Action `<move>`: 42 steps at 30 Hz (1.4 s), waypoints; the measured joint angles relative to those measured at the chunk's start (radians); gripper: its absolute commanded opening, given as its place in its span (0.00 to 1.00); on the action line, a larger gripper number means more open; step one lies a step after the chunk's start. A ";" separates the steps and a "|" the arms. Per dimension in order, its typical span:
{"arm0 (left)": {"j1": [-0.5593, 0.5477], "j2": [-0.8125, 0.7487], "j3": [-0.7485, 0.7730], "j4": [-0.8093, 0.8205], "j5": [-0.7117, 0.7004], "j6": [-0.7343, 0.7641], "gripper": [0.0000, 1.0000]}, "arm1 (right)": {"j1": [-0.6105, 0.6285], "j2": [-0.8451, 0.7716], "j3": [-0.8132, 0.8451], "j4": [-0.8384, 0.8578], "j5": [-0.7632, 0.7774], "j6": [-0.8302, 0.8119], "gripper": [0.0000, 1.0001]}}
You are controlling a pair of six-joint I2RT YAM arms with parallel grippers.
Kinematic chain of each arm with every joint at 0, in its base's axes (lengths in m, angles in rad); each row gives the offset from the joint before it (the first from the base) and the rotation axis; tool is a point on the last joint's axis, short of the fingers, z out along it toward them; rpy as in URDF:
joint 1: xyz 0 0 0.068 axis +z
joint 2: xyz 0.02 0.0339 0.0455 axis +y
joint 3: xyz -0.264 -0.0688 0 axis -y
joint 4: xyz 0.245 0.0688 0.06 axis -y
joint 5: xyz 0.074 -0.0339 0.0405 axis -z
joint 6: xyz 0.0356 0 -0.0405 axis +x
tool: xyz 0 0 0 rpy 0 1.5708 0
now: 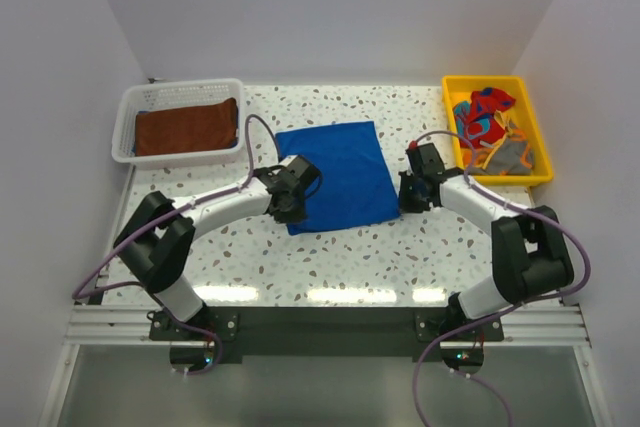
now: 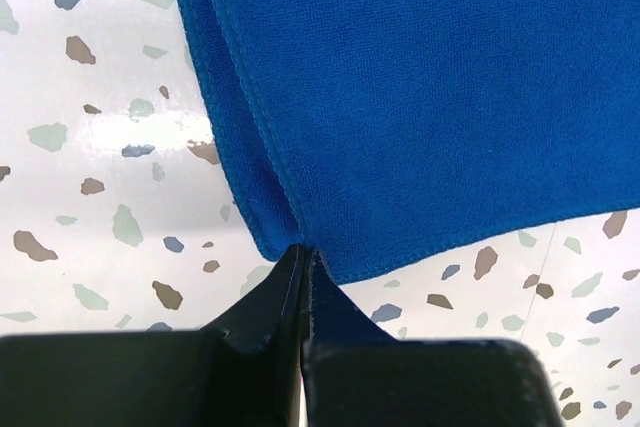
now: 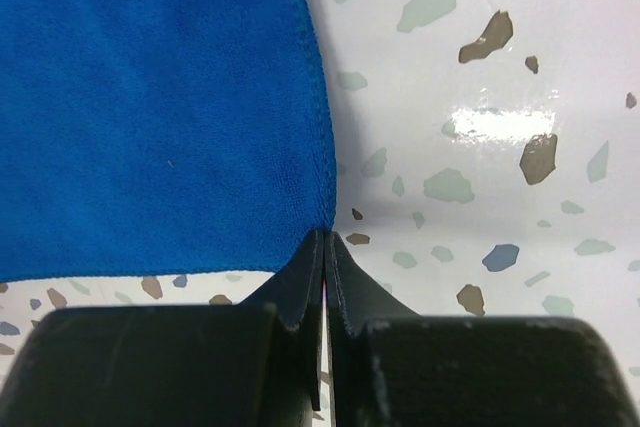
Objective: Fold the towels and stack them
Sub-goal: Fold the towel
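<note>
A royal blue towel [image 1: 335,175] lies folded double on the speckled table [image 1: 400,247]. My left gripper [image 1: 299,197] is at its near left corner. In the left wrist view the left gripper [image 2: 303,250] is shut on the hem of the blue towel [image 2: 420,97], and the cloth puckers at the tips. My right gripper [image 1: 409,197] is at the near right corner. Seen from the right wrist, the right gripper [image 3: 328,237] is shut right at the corner of the blue towel [image 3: 150,107]. A rust-brown towel [image 1: 186,128] lies folded in the basket.
The white lattice basket [image 1: 180,88] stands at the back left. At the back right, a yellow tray [image 1: 541,152] holds a crumpled red and blue towel [image 1: 488,111] and an orange and grey one [image 1: 506,155]. White walls close in the table's sides and back.
</note>
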 measured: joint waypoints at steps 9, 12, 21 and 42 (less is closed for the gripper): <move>0.039 -0.040 0.016 -0.044 -0.022 0.026 0.00 | 0.000 -0.022 0.122 -0.067 0.003 -0.006 0.00; 0.040 -0.104 0.004 -0.033 -0.032 0.028 0.00 | 0.000 -0.055 0.124 -0.063 0.003 -0.006 0.00; 0.041 -0.115 -0.170 0.033 -0.007 0.016 0.00 | 0.001 0.009 0.038 -0.023 -0.029 -0.002 0.00; 0.145 -0.148 0.003 0.046 -0.001 0.067 0.00 | 0.002 0.009 0.288 -0.015 -0.077 0.017 0.00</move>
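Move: Pinched in both hands is the upper layer of the blue towel, by its near corners. From the left hand the towel's far-left corner lies about 22 cm ahead and 3 cm left, 3 cm lower, with the white basket some 25 cm ahead and 26 cm left. From the right hand the far-right corner lies about 22 cm ahead, 6 cm left and 2 cm lower, and the yellow bin some 22 cm ahead and 22 cm right. Keeping their pinch on the two near corners, both hands pump the towel's upper layer twice: a small lift of 3 to 5 cm, back down close to the table, the left drawing some 4 cm left, then a quick swing about 10 cm up and nearly as far forward, fingers tilting outward, before easing slightly back. ##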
